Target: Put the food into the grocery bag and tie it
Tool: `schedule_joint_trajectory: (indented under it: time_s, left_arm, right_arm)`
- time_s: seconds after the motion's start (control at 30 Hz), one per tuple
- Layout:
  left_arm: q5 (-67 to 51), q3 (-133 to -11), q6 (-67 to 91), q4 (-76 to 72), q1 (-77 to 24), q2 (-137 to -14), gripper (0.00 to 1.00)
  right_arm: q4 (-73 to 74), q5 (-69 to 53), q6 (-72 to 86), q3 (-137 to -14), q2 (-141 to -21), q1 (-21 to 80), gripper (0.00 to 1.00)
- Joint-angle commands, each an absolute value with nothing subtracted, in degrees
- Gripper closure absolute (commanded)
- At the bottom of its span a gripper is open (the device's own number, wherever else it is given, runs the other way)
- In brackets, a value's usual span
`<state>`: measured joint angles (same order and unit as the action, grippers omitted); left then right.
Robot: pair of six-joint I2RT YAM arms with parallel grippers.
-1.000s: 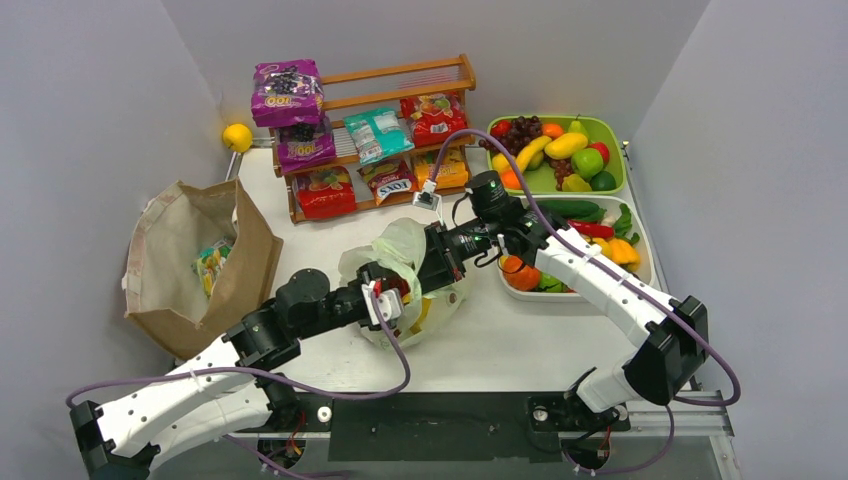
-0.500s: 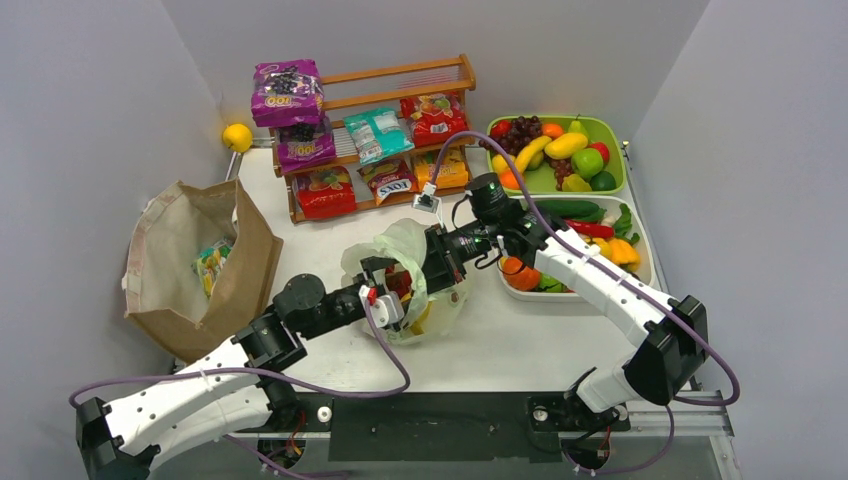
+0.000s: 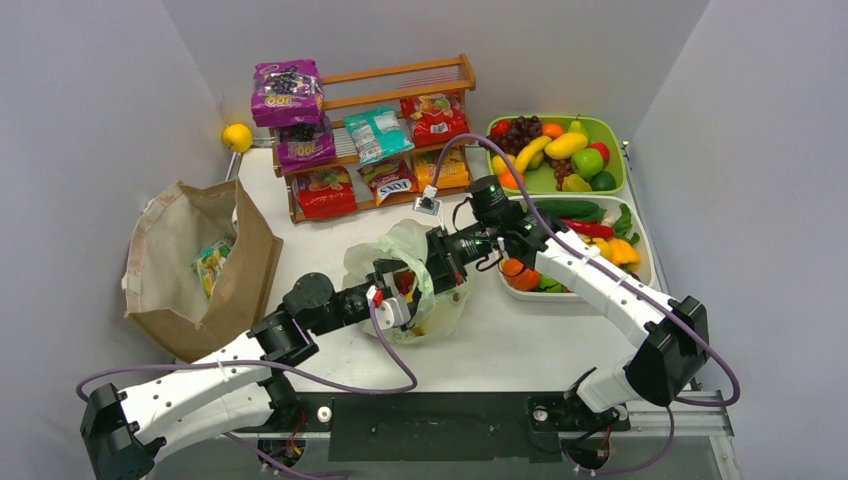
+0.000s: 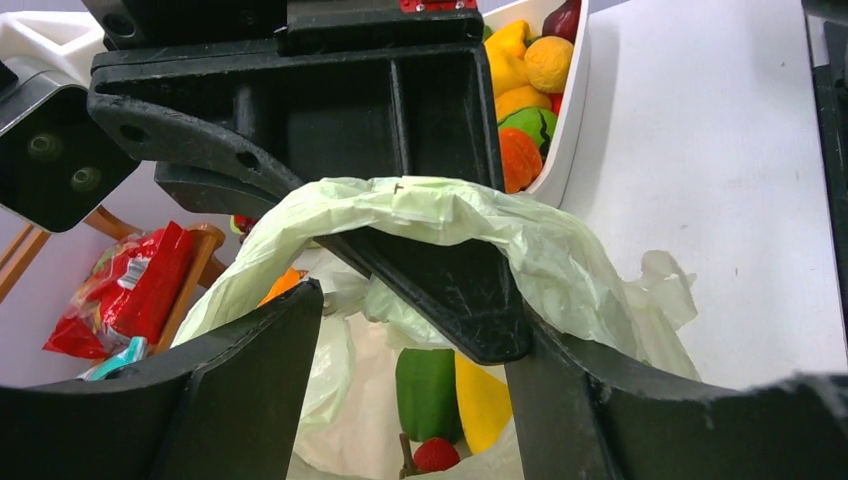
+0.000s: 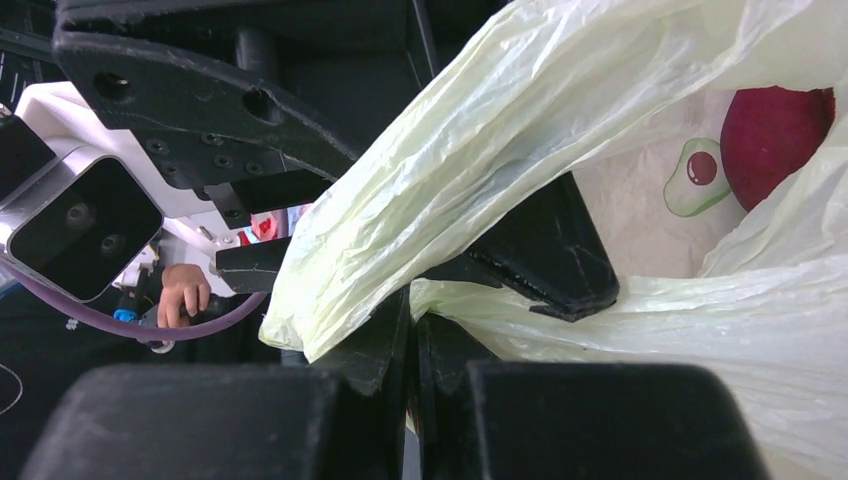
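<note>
The pale green grocery bag (image 3: 405, 250) sits mid-table with its mouth held up between both arms. My right gripper (image 5: 411, 335) is shut on a fold of the bag's rim (image 5: 470, 170). My left gripper (image 4: 415, 330) stands open at the bag's mouth, with plastic draped over its right finger (image 4: 580, 400). Inside the bag lie food pieces: a green pepper (image 4: 428, 390), a yellow piece (image 4: 482, 400) and a red strawberry (image 4: 436, 455). A dark red fruit (image 5: 775, 130) also shows in the bag. In the top view the two grippers meet at the bag, the left (image 3: 392, 292) and the right (image 3: 440, 265).
A brown paper bag (image 3: 200, 265) stands at the left. A wooden rack (image 3: 400, 75) at the back holds snack packets (image 3: 325, 190). A green tray (image 3: 618, 130) of fruit and a white tray (image 3: 645, 262) of vegetables sit at the right. A yellow ball (image 3: 237, 137) lies near the back left wall.
My left arm has pushed a little further right toward the bag and its jaws have opened wider. The right gripper has kept its hold without moving.
</note>
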<state>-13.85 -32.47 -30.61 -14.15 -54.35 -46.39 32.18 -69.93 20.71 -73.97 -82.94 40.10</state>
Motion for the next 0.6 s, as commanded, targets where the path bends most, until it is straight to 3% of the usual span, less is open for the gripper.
schedule_joint_trajectory:
  time_s: [0.0, 0.1, 0.2, 0.33, 0.47, 0.57]
  left_arm:
    - [-16.6, -33.0, -29.2, -21.6, -54.6, -46.8, 0.41]
    - [-17.6, -33.2, -28.9, -21.7, -54.6, -47.0, 0.51]
    - [-17.9, -33.1, -28.9, -21.4, -54.6, -47.0, 0.72]
    - [-18.0, -32.9, -29.0, -21.5, -54.6, -46.9, 0.88]
    - [-17.3, -33.0, -28.7, -21.5, -54.6, -46.5, 1.0]
    - [-16.7, -32.7, -28.5, -21.5, -54.6, -46.2, 1.0]
  right_arm:
    - [30.8, -71.3, 19.9, -73.4, -80.2, 39.9, 1.0]
    - [30.8, -71.1, 19.9, -73.1, -80.0, 39.8, 1.0]
    - [30.8, -71.0, 20.1, -73.2, -79.7, 39.9, 1.0]
    - [30.8, -70.5, 20.6, -72.9, -79.5, 39.8, 1.0]
    - [30.8, -69.3, 21.4, -72.5, -78.8, 39.7, 1.0]
    - [30.8, -68.4, 22.1, -72.2, -78.2, 39.6, 1.0]
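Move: Between the left hand's open fingers, about 1 cm back, 1 cm to its right and 1 cm below the finger middle, runs the grocery bag's plastic strip. The right hand's shut fingertips, already gripping the bag, are about 3 cm to the left hand's right and 2 cm back. The food in the bag is some 15 cm below and 2 cm to the right, neither ahead nor back; the vegetable tray is roughly 32 cm right, 15 cm ahead and 22 cm lower. From the right hand the strip lies about 2 cm left and 1 cm ahead, level. The left fingers close from about two-thirds open to shut and pinch the bag's plastic strip right beside the right fingertips, while that hand eases about 1 cm back, slightly right and down. The right hand keeps its shut grip on the bag, rising about 1 cm as it sways forward by nearly 1 cm and returns, ending slightly to its right. ##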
